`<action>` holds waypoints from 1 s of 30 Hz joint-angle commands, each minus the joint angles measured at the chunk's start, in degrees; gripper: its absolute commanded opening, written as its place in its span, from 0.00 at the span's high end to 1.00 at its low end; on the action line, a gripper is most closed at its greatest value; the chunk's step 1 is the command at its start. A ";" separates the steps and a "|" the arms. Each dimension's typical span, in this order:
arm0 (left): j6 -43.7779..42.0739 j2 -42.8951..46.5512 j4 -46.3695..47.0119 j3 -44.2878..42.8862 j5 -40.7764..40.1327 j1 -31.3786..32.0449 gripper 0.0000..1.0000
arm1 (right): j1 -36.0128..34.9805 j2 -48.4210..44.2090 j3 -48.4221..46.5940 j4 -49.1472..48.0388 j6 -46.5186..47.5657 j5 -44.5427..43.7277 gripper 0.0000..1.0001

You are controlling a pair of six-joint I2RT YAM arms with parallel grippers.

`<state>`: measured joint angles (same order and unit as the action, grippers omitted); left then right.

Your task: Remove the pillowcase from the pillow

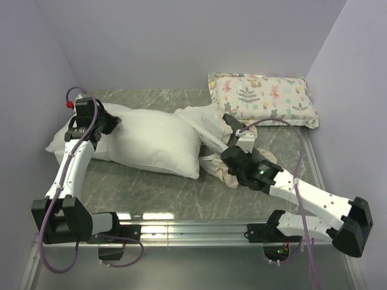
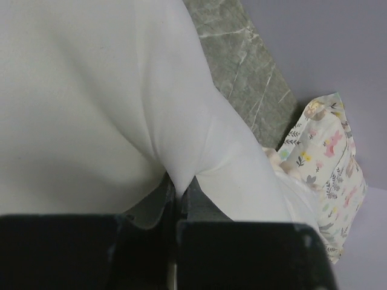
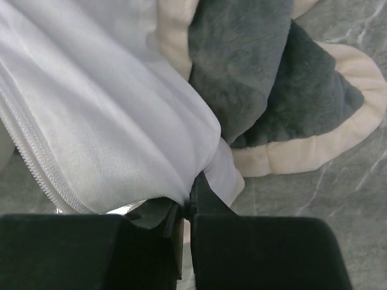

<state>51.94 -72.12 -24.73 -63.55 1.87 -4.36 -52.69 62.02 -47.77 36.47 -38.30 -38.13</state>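
The plump white pillow (image 1: 151, 142) (image 2: 91, 90) lies across the left middle of the table. My left gripper (image 1: 113, 123) (image 2: 178, 188) is shut on a pinch of its white fabric at the left end. The pillowcase (image 1: 205, 124) (image 3: 109, 121) sits crumpled against the pillow's right end, with its white inside, zip, dark grey plush (image 3: 254, 78) and cream frill (image 3: 314, 151) all showing. My right gripper (image 1: 227, 158) (image 3: 188, 196) is shut on a fold of the pillowcase's white inner fabric. Whether the pillow's right end is still inside the pillowcase is hidden.
A smaller animal-and-plant print pillow (image 1: 263, 96) (image 2: 329, 163) lies at the back right against the walls. The grey marbled table (image 1: 151, 187) (image 3: 338, 199) is enclosed by lilac walls on the left, back and right.
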 commanded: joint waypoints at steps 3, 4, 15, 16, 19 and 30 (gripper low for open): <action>-0.53 1.19 7.77 -2.99 -1.26 -1.27 1.00 | 8.38 -8.48 -2.85 -1.40 7.45 3.68 1.00; -0.53 1.28 7.77 -2.81 -0.99 -1.35 0.99 | 10.65 -8.93 -3.99 -0.44 8.06 3.68 1.00; -0.18 4.00 8.03 -1.14 0.85 -1.27 0.99 | 27.28 -9.11 -22.18 1.06 15.19 10.52 1.00; -0.26 4.09 8.03 -1.05 0.86 -1.26 1.00 | 28.33 -8.76 -23.50 1.41 15.54 11.23 1.00; -0.35 4.53 7.86 -0.79 1.21 -1.27 1.00 | 31.41 -7.97 -27.90 1.85 15.80 12.99 1.00; 0.35 5.67 10.05 3.61 4.46 -0.74 1.00 | 40.12 -5.15 -38.01 3.61 15.98 18.35 1.00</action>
<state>51.68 -69.58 -23.38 -59.27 5.39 -4.84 -13.72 56.64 -82.24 41.87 -22.83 -21.41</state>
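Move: The right hand, shut on the white lining of the pillowcase, heads for clear space over the open table in front of the patterned pillow, about 16 cm right, 12 cm ahead and 10 cm below it. The patterned pillow lies 28 cm ahead and 13 cm right; the white pillow's middle is roughly 38 cm left, 13 cm ahead. From the left hand, already gripping that pillow, the open table spot is some 60 cm right and 3 cm back. Up and to the right, the right hand hauls the pinched lining away from the white pillow, climbing about 24 cm while going some 14 cm right, with its wrist tipping the fingers up about 20 degrees and swinging clockwise. The left hand keeps its pinch on the pillow and stays almost in place, holding it back against the pull. ##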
